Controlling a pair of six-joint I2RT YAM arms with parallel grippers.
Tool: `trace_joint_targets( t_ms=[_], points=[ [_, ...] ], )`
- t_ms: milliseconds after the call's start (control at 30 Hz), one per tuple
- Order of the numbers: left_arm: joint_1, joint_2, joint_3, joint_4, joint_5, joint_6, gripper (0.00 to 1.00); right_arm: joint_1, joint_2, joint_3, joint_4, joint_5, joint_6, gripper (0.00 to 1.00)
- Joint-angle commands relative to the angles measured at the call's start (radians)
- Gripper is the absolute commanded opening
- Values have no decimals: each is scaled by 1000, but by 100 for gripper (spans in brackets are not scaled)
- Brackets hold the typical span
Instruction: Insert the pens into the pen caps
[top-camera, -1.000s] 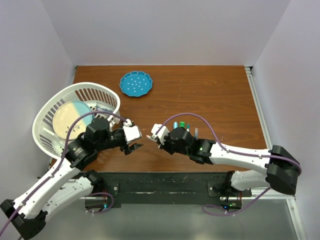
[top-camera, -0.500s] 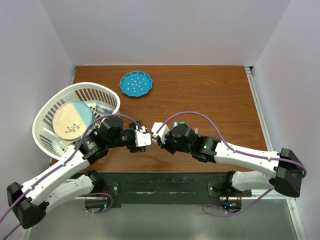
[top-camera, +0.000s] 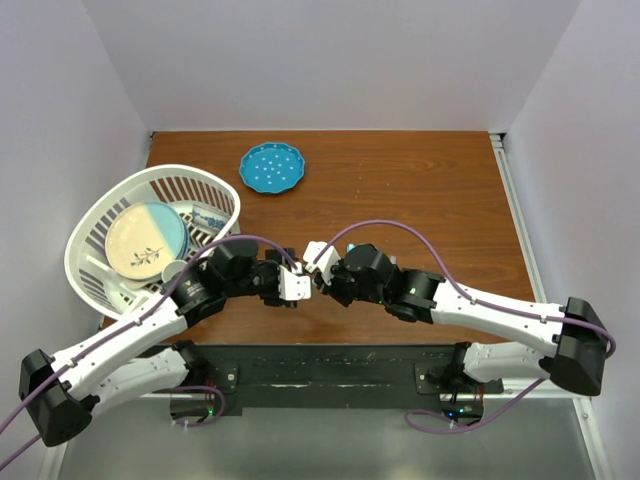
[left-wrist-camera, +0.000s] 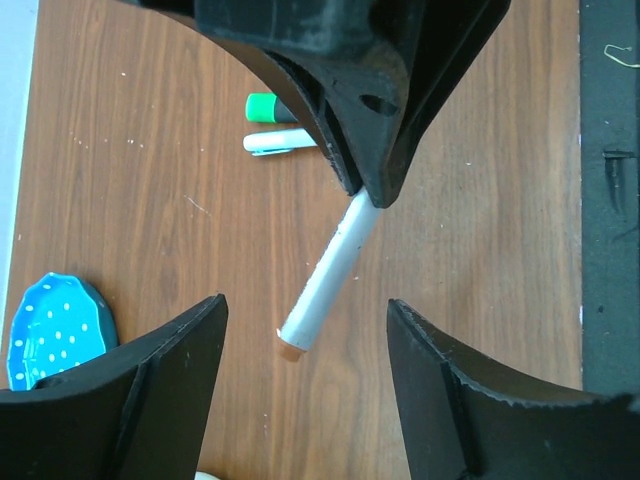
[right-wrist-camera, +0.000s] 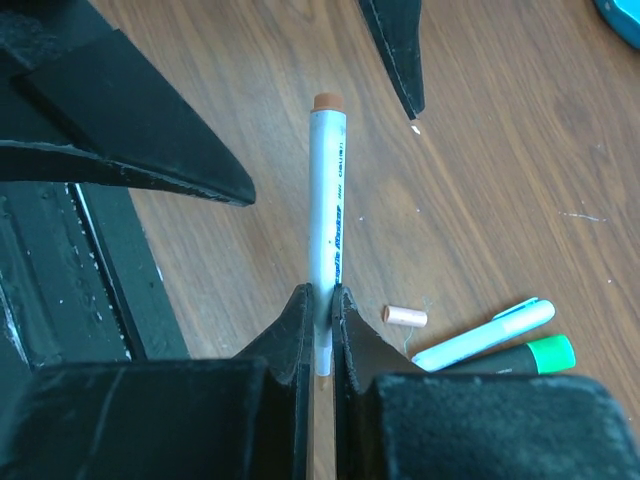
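My right gripper (right-wrist-camera: 322, 300) is shut on a white pen (right-wrist-camera: 328, 200) with blue print, gripping its lower part so the orange-tipped free end points away. In the left wrist view that pen (left-wrist-camera: 330, 270) juts out of the right gripper's black fingers (left-wrist-camera: 370, 120), and its orange end hangs between the wide jaws of my open left gripper (left-wrist-camera: 305, 380), touching neither. A small pink pen cap (right-wrist-camera: 405, 316) lies on the table. Beside it lie a light pen (right-wrist-camera: 485, 335) and a dark pen with a green cap (right-wrist-camera: 520, 357). From above, the left gripper (top-camera: 297, 284) and right gripper (top-camera: 320, 276) meet at the table's near middle.
A white slatted basket (top-camera: 190, 190) holding plates stands at the left. A blue dotted plate (top-camera: 271, 167) lies at the back of the wooden table (top-camera: 420, 190). The black base strip (top-camera: 330, 365) runs along the near edge under both arms.
My left arm has swung right toward the right gripper, and its open jaws now flank the pen's free end. The right gripper kept its hold and shifted slightly.
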Motion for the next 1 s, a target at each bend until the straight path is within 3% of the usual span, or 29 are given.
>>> trace_joint_targets(
  t_ms=[0, 433, 533, 567, 733, 833, 967],
  points=[
    [-12, 16, -6, 51, -4, 32, 69, 4, -23, 66, -5, -41, 4, 0],
    [-20, 27, -29, 79, -16, 15, 66, 6, -17, 57, 8, -24, 43, 0],
    [-20, -3, -67, 112, -48, -25, 66, 7, -15, 13, 79, 125, 160, 0],
    [-20, -13, -99, 134, -34, -25, 67, 6, -20, -7, 106, 136, 266, 1],
    [-21, 15, -162, 162, -28, 25, 69, 7, -147, -79, 180, 243, 499, 25],
    [-21, 78, -117, 106, 9, 79, 67, 7, -240, -67, 55, 396, 692, 31],
    [-20, 182, -61, 65, -26, 159, 63, 6, -357, -23, -135, 534, 780, 31]
  ],
)
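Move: The right fingers hold the white pen near its nib end, its middle about 4 cm to their left and 1 cm farther out, roughly level. From the open left hand the pen's middle lies some 3 cm to the right and 1 cm back. On the table about 15 cm below the right hand lie the pink cap, 7 cm ahead and 2 cm right, the blue marker, 12 ahead and 6 right, and the green-capped marker, 12 ahead and 9 right. With both hands almost still at first, the right fingers' hold on the pen ends and they close on nothing, then open about a third while that hand draws up some 5 cm and to the right about 4 cm, rolling its left side up and swinging clockwise, away from the left gripper. The left hand, fingers staying well open, then sinks about 7 cm towards the tabletop where the pen ends up, hardly shifting sideways. ##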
